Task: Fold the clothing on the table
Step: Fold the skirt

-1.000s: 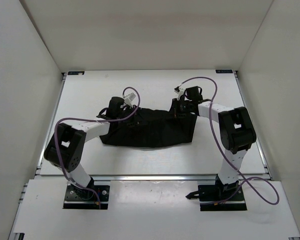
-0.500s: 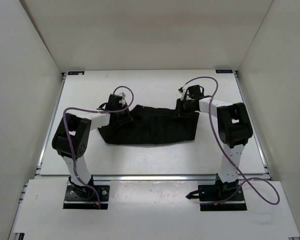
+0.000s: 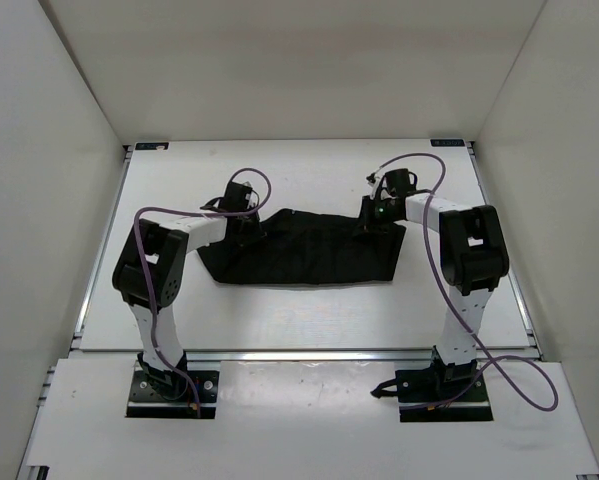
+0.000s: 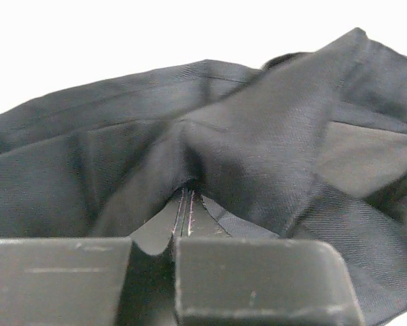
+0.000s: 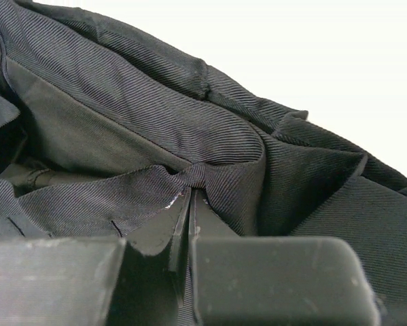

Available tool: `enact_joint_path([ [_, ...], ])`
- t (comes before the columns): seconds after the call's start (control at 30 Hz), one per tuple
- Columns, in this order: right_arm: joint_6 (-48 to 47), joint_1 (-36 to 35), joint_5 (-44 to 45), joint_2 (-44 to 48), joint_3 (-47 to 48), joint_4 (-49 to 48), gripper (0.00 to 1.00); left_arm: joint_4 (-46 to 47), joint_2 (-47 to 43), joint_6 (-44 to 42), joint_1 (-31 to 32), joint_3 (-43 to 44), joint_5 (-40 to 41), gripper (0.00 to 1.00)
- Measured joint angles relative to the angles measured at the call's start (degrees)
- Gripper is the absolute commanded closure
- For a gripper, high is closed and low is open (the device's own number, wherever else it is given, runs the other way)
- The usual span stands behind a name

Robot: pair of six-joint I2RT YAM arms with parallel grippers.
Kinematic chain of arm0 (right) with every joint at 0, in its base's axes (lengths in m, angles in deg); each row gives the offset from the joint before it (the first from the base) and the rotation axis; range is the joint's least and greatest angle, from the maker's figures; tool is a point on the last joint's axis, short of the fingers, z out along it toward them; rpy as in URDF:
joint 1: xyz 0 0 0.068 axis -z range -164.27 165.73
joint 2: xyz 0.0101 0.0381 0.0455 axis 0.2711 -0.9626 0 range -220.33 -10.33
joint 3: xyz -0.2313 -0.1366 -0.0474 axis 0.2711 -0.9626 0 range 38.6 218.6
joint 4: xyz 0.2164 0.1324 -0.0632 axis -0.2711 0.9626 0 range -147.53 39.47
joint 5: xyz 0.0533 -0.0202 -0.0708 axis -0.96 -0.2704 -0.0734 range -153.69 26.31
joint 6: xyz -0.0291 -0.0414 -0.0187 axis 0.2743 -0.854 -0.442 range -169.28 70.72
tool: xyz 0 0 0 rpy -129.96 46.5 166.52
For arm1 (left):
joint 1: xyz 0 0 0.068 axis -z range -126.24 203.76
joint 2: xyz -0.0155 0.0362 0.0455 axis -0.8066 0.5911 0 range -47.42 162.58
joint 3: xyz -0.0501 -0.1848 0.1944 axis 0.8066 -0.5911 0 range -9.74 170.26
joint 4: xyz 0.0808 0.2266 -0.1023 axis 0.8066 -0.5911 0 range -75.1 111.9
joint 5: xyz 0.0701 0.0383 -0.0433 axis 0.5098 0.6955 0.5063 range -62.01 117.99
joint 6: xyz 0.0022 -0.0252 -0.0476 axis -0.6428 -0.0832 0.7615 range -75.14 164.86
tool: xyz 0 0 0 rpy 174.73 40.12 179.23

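The black clothing (image 3: 309, 252) lies spread across the middle of the white table (image 3: 309, 320), folded into a wide band. My left gripper (image 3: 245, 226) is at its upper left corner, shut on a pinch of the fabric (image 4: 257, 136). My right gripper (image 3: 376, 218) is at the upper right corner, likewise shut on a bunched fold of the cloth (image 5: 210, 173). In both wrist views the fingertips (image 4: 183, 204) (image 5: 189, 200) press together with fabric gathered over their tips. Black cloth hides the table beneath both grippers.
White walls (image 3: 59, 200) enclose the table on the left, the back and the right. A metal rail (image 3: 309, 353) runs along the near edge, in front of the arm bases (image 3: 169, 388). Purple cables (image 3: 419, 165) loop over both arms.
Both grippers have carried the clothing's upper edge towards the back of the table. The garment has been drawn flatter and its near edge has moved back with it.
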Motion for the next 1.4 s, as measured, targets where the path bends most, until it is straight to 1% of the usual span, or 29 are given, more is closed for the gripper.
enact_joint_path([
  [0.17,0.0,1.7,0.4,0.5,0.0,1.0,1.00,-1.3,-0.3,0.6,-1.1,-0.1,0.6,1.00],
  [0.33,-0.3,4.0,3.0,1.2,-0.3,2.2,1.00,-1.8,-0.5,1.0,-1.4,-0.1,1.0,1.00],
  [0.5,-0.4,4.1,4.4,2.0,-0.5,2.9,0.99,-3.0,-2.4,1.3,-3.0,-1.6,1.1,1.00],
  [0.53,-0.4,4.1,4.5,2.2,-0.5,3.1,0.97,-3.4,-2.8,1.2,-3.1,-1.7,0.9,1.00],
  [0.57,-0.4,4.0,4.6,2.7,-0.5,3.5,0.80,-4.1,-3.3,0.8,-3.1,-1.6,0.7,1.00],
  [0.6,0.0,3.9,4.7,3.4,-0.5,3.7,0.76,-4.8,-3.7,0.5,-3.0,-1.5,0.6,1.00],
  [0.63,0.1,3.9,4.7,4.4,-0.5,4.0,0.63,-5.8,-4.0,0.0,-2.9,-1.0,0.6,1.00],
  [0.7,0.8,4.0,4.4,7.1,-0.6,4.3,0.43,-7.4,-4.9,-1.0,-2.3,0.1,0.6,1.00],
  [0.73,1.2,4.2,4.1,9.0,-0.6,4.2,0.39,-8.2,-5.7,-1.4,-2.1,0.6,0.6,1.00],
  [0.8,1.7,4.8,3.7,13.2,-1.6,3.5,0.36,-9.0,-8.1,-2.2,-1.9,0.8,0.3,1.00],
  [0.87,1.8,5.6,4.3,18.9,-4.3,2.5,0.31,-10.1,-11.6,-3.0,-2.1,0.6,0.3,1.00],
  [0.93,1.9,6.3,5.4,23.5,-8.0,2.2,0.30,-10.4,-15.7,-3.5,-2.5,-0.2,0.6,1.00],
  [1.0,1.9,6.8,6.1,25.7,-11.6,2.6,0.30,-10.3,-19.8,-3.8,-2.6,-2.1,1.7,1.00],
  [1.1,1.9,7.4,7.0,25.6,-17.0,3.0,0.29,-10.7,-24.1,-4.1,-2.0,-5.3,3.4,1.00],
  [1.2,2.1,7.5,7.7,25.4,-22.0,4.0,0.26,-10.9,-24.6,-4.1,-0.2,-8.5,4.5,1.00],
  [1.4,1.9,7.2,8.1,23.3,-22.4,4.4,0.25,-13.3,-23.3,-2.8,1.0,-13.3,6.7,1.00],
])
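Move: Both shut grippers start with their tips down on the skirt. Its near left corner lies about 11 cm back and 10 cm left of the left hand; the hump in the far edge is 8 cm ahead and 6 cm right. From the right hand the near right corner is some 13 cm back and 6 cm right, the far edge about 5 cm straight ahead, all at roughly fingertip height. Keep both shut tips down in the cloth and draw them apart, left gripper about 3 cm left, right gripper 4 cm right. Then lift both clear some 10 cm and bring them back towards the near corners: open the right wide as it rises and lower it with its fingers either side of the near right corner; keep the left shut, stopping about 5 cm higher than it began, over the near edge. ##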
